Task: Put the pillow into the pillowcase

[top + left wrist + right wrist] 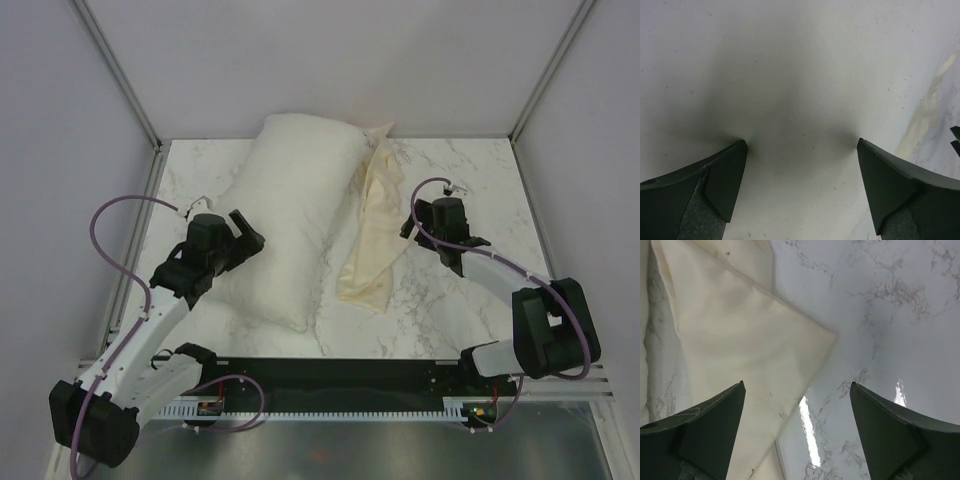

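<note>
The plump off-white pillow (290, 215) lies lengthwise on the marble table (470, 320), left of centre. Its cover fills the left wrist view (800, 75). My left gripper (246, 232) is open against the pillow's left side, both fingertips touching the fabric with nothing pinched between them. The thin cream pillowcase (372, 230) lies crumpled along the pillow's right edge. My right gripper (412, 226) is open at the pillowcase's right edge. In the right wrist view a pointed fold of the pillowcase (740, 340) lies under the left finger and bare marble under the right one.
Grey walls with metal corner posts (120, 80) close in the table on three sides. A black rail (330, 375) runs along the near edge between the arm bases. Bare marble (480, 200) shows to the right of the pillowcase.
</note>
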### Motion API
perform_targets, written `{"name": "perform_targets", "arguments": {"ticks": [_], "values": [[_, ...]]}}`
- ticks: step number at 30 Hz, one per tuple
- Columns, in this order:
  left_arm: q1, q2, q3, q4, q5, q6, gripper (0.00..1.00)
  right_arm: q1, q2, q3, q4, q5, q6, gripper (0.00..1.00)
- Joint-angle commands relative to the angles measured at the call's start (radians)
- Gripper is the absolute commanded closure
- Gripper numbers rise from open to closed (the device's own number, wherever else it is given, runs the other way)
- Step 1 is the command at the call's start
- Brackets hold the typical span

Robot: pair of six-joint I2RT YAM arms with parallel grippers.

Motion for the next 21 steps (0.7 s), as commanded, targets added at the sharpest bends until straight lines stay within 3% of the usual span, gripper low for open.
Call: {"name": "perform_targets", "arguments": {"ticks": [1, 6, 12, 14, 17, 18, 21], "values": [[-0.029, 0.060, -0.006, 0.035, -0.021, -0.054, 0.00, 0.007, 0.088, 0.042, -0.079, -0.007, 0.084, 0.06], [-0.043, 0.062, -0.058, 0.108, -0.120, -0.097, 0.00, 0.019, 0.241, 0.107, -0.102, 0.030, 0.145, 0.09], [-0.022, 0.184, -0.052, 0.206, -0.269, -0.118, 0.01, 0.044, 0.339, 0.194, -0.090, 0.028, 0.160, 0.28], [0.006, 0.248, -0.013, 0.222, -0.289, -0.132, 0.01, 0.044, 0.370, 0.226, -0.084, 0.010, 0.156, 0.44], [0.113, 0.385, 0.062, 0.187, -0.271, -0.176, 0.00, 0.038, 0.378, 0.259, -0.078, 0.008, 0.119, 0.93], [0.171, 0.407, 0.079, 0.184, -0.248, -0.172, 0.00, 0.031, 0.366, 0.260, -0.087, 0.014, 0.107, 1.00], [0.218, 0.405, 0.139, 0.161, -0.243, -0.099, 0.00, -0.024, 0.240, 0.205, -0.089, 0.040, 0.082, 1.00]]}}
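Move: The pillowcase's right-hand corner lies some 4 cm straight ahead of my right hand and about 6 cm below it. The pillowcase's middle is about 6 cm ahead and 5 cm to the left, and the pillow's middle roughly 2 cm ahead and 17 cm left. From my left hand, already over the pillow's near part, the pillow's middle lies about 9 cm ahead, 6 cm right and 9 cm down; that corner is some 12 cm ahead and 23 cm right. With my right hand I drop about 5 cm onto the pillowcase's corner, fingers tipping down some 10 degrees, then slide forward and slightly left while I shut them, pinching the cloth just beside its tip. My left hand, still wide open with its fingertips against the pillow, pushes forward and left about 10 cm, sinking a little into it and turning some 20 degrees counter-clockwise. ##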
